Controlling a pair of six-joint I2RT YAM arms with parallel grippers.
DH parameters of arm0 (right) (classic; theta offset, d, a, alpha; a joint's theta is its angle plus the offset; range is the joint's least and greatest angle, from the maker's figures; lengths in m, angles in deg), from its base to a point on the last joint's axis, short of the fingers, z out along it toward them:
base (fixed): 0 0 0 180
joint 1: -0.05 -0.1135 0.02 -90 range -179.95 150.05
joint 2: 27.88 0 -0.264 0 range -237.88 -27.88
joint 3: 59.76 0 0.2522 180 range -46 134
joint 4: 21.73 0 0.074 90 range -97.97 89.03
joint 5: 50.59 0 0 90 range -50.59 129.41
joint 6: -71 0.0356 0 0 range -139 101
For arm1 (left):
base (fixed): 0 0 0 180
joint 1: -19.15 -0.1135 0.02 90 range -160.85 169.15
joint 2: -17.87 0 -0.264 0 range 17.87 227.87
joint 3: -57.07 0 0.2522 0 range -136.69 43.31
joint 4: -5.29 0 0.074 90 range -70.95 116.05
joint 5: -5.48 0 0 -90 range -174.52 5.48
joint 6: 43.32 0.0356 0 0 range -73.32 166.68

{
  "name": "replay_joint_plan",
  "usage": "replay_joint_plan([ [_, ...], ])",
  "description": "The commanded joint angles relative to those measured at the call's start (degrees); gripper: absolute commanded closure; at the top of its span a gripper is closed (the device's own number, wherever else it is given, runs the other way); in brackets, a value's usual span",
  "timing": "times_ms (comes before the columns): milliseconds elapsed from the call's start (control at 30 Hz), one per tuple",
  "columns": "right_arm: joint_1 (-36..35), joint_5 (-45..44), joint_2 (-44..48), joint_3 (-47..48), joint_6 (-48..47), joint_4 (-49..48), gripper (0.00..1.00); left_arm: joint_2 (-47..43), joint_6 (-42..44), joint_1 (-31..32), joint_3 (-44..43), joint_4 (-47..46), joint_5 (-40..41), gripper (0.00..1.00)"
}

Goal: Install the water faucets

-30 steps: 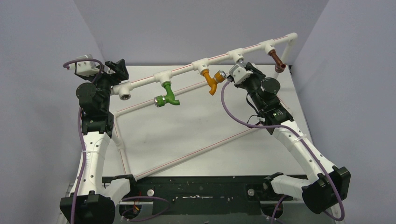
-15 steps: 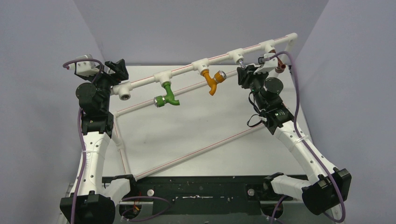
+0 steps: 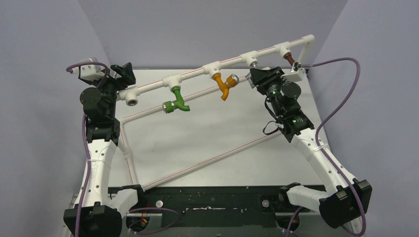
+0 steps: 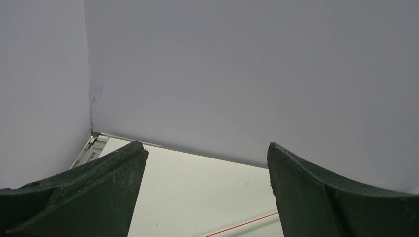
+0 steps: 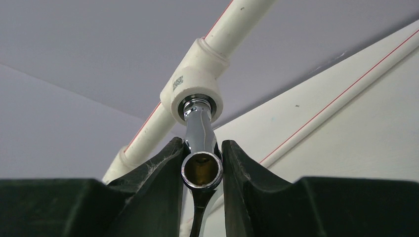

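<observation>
A chrome water faucet [image 5: 200, 133] sits with its end in a white tee fitting [image 5: 196, 89] on the raised white pipe [image 3: 232, 60]. My right gripper [image 5: 201, 148] is shut on the faucet's body, with its round brass-lined opening between the fingers. In the top view the right gripper [image 3: 259, 75] stands just below that tee, where a bit of chrome [image 3: 254, 63] shows. Green [image 3: 176, 102], orange [image 3: 226, 85] and brown [image 3: 291, 60] taps hang from other tees. My left gripper [image 3: 126, 73] is open and holds nothing, beside the pipe's left end.
An open white fitting [image 3: 131, 101] ends the pipe on the left. Lower white pipes with red stripes [image 3: 207, 160] lie across the table. Purple walls close in at the back and sides. The right arm's purple cable [image 3: 341, 98] loops out to the right.
The right wrist has turned about the faucet: its white camera swung from the left of the gripper to the right, and the cable swung out right. The left arm has not moved.
</observation>
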Motion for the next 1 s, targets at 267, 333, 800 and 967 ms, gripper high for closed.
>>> replay_joint_plan([
  [267, -1.41, -0.13, 7.06, -1.38, 37.96, -16.92, 1.0, 3.81, -0.16, -0.37, 5.36, 15.96, -2.58, 0.1],
  [333, -1.44, -1.63, 7.61, -1.16, 40.57, -15.78, 1.0, 3.86, -0.13, -0.37, 5.4, 16.0, -2.59, 0.1],
  [800, -1.45, -0.63, 7.97, -2.41, 41.94, -8.64, 0.55, 3.88, -0.14, -0.37, 5.34, 16.07, -2.59, 0.1],
  [967, -1.35, 1.16, 8.66, -5.85, 40.78, -8.08, 0.39, 3.98, -0.24, -0.37, 5.27, 16.11, -2.61, 0.1],
])
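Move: The right hand already grips the silver faucet, its threaded end in the white tee about 7 cm ahead of the hand, 2 cm to its left and roughly level. On the same pipe the orange faucet sits some 11 cm left of this hand and 3 cm nearer the base, the brown faucet about 16 cm right and 5 cm farther out. From the left hand that tee lies some 52 cm right and 7 cm ahead. Still pinching the silver faucet, the right hand rolls it on in the tee, clockwise as seen from behind the hand and by nearly 40 degrees, the roll slowing to a stop while the hand eases back and up about a centimetre. Near the end the fingers open to about twice their gap, letting go of the faucet, and the hand backs off and rises, ending some 2.5 cm nearer the base and 2 cm higher than it began. ##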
